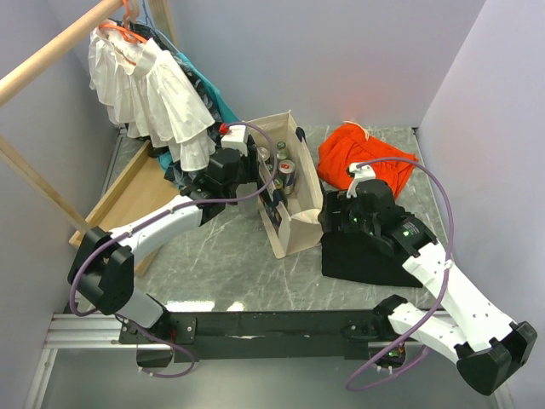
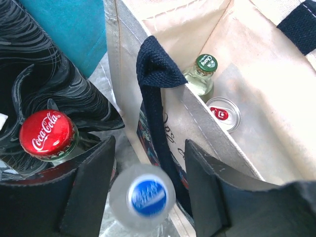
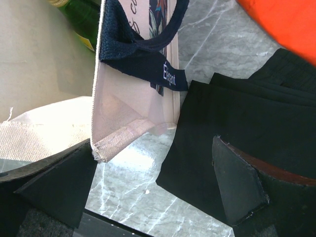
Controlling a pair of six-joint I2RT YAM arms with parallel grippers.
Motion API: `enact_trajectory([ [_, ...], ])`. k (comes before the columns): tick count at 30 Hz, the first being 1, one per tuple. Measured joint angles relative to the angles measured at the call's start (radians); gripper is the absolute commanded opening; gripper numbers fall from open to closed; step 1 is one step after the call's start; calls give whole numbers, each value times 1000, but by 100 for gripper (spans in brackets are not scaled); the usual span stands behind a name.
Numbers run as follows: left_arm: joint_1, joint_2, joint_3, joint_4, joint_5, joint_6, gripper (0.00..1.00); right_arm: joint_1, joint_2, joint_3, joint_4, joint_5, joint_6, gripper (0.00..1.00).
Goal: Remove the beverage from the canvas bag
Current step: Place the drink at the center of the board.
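Observation:
The beige canvas bag [image 1: 300,228] stands open at mid-table, and its navy handle [image 2: 154,74] hangs over the left wall. Inside it I see a green-capped bottle [image 2: 206,64] and a can [image 2: 223,113] with a red tab. My left gripper [image 2: 148,148] is open just outside the bag's left wall. A clear bottle with a blue cap [image 2: 143,197], blurred, stands loose between its fingers. A Coca-Cola bottle [image 2: 47,134] stands to its left, also outside the bag. My right gripper [image 3: 154,148] is open at the bag's near right corner [image 3: 113,140], which brushes its left finger.
An orange cloth bundle [image 1: 362,153] lies behind the right arm, and a folded black cloth [image 1: 362,251] lies under it. White and dark garments [image 1: 157,98] hang from a wooden rack [image 1: 128,192] at the left, close to the left gripper.

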Motion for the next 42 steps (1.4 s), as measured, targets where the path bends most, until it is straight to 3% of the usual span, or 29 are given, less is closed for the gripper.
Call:
enact_trajectory([
  [9,0,-9,0,-2,0,-6,69,0,0,0,0,3,0,100],
  [19,0,-73,20,-42,13,-16,99,0,-7,0,-1,3,0,100],
  [34,0,-137,156,-179,149,-16,96,3,-72,12,-21,-13,-11,100],
  [42,0,-108,346,-300,298,-16,96,10,-76,73,-43,-13,-56,100],
])
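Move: The clear blue-capped bottle stands loose between my left hand's pads, its middle about 10 cm below them. The Coca-Cola bottle is some 5 cm left and 5 cm ahead of my left hand. The canvas bag's middle lies about 14 cm right and 3 cm ahead, and inside it the red-marked can is some 12 cm right and 6 cm ahead. From my right hand, the blue-capped bottle is roughly 25 cm left and 14 cm ahead. With my left fingers spreading from part open to fully wide, I draw that hand up off the blue-capped bottle, slowly and then faster, some 14 cm, easing back about 4 cm; late on I also drift right and swing the hand 15 to 20 degrees clockwise. Near the end my empty right hand, still wide open by the bag, lifts about 4 cm. ##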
